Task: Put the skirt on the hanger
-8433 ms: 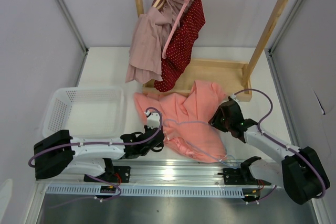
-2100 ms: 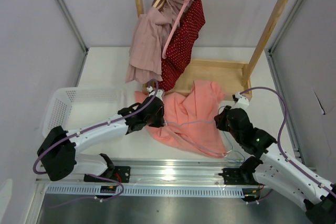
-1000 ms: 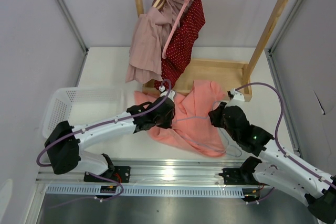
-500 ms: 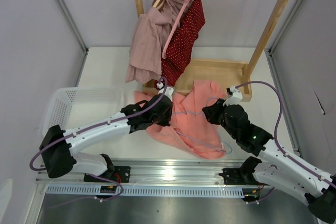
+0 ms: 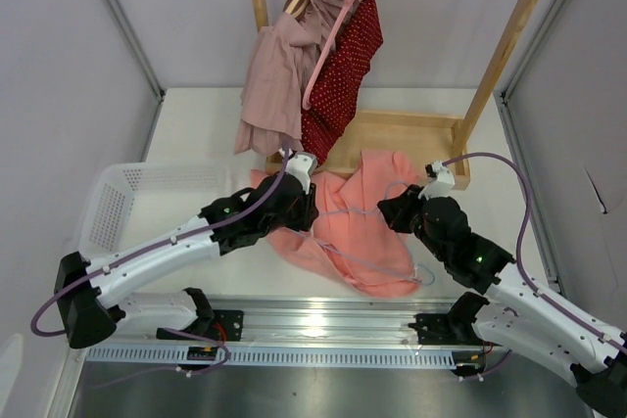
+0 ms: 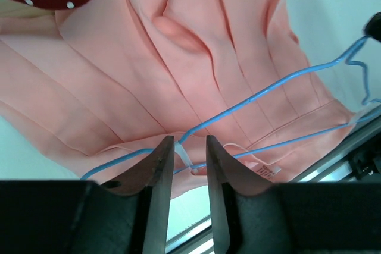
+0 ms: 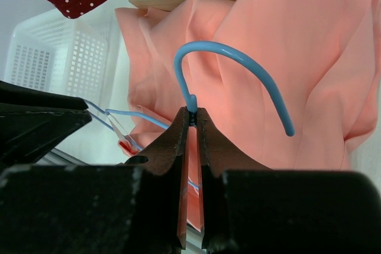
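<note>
The salmon-pink skirt lies crumpled on the table in front of the wooden rack. The thin light-blue hanger lies across it. My right gripper is at the skirt's right side, shut on the hanger at the base of its hook; its tips pinch the wire. My left gripper is over the skirt's left part. In the left wrist view its jaws stand slightly apart, open, with the hanger wire and a small white loop just beyond the fingertips, over the skirt.
A wooden rack stands behind the skirt with a mauve garment, a red dotted garment and a pink hanger. A white basket sits at the left. A metal rail runs along the near edge.
My right gripper, holding the hanger hook, has shifted a little left and away from me. My left arm has swung its elbow left while its gripper stays over the skirt's left part.
</note>
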Robot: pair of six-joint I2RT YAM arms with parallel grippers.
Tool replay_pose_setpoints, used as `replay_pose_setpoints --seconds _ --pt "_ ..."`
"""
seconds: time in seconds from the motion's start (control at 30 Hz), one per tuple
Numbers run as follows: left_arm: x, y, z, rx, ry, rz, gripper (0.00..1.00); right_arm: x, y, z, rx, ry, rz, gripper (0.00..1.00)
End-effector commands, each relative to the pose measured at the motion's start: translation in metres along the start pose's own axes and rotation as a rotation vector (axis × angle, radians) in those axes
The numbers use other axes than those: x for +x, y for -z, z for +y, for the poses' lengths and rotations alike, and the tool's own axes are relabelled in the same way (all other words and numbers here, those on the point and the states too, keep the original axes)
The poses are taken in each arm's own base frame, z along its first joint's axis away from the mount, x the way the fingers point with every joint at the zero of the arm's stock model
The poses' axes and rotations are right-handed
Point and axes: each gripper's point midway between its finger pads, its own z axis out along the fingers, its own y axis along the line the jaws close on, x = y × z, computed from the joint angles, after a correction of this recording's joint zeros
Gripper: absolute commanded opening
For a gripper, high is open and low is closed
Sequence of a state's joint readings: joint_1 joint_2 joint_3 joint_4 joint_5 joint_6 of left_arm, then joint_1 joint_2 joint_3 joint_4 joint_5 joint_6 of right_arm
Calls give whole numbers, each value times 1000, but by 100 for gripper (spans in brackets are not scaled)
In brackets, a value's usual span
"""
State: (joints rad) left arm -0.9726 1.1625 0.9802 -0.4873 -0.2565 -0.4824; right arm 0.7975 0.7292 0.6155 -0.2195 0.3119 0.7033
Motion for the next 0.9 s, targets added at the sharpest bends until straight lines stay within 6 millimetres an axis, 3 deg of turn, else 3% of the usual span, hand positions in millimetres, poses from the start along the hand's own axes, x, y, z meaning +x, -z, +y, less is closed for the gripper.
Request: replay_pose_setpoints --seconds 0.0,0.17,0.47,0.57,0.73,0.87 --pt "-23 13 -12 71 -32 -79 34 -6 2 11 -46 -18 -24 0" --pt "-45 29 -34 189 -91 -146 46 -5 3 13 -60 -5 -18 0" --pt "-64 17 -95 484 -353 -167 63 -5 8 19 -88 0 -7 0" --pt "-61 0 -100 519 -394 -119 68 -5 11 18 -86 -1 -5 0" --pt "-58 -8 -110 619 -416 -79 72 -9 16 18 -88 3 -14 0" --pt "-43 -22 -109 632 -439 -7 72 -11 18 18 -85 5 -18 0"
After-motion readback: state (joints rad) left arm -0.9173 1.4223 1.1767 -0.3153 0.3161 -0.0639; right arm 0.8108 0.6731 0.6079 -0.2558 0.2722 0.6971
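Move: My right hand keeps the blue hanger pinched at its neck, just under the hook. From my empty left hand that neck is roughly 16 cm to the right, 2 cm ahead and slightly higher. The left clip, on the skirt's waistband, lies right under my left hand, about 5 cm down and 1 cm back; the middle of the pink skirt is some 8 cm right of that hand, level with it fore and aft and about 9 cm below. I swing my left hand about 10 cm to the right, away from the clip and over the skirt towards the hanger neck in my right fingers, arching up some 5 cm on the way and sinking about 3 again. As it goes, I turn it some 35 degrees clockwise and spread its fingers much wider. My right hand keeps its pinch, easing back barely a centimetre. ##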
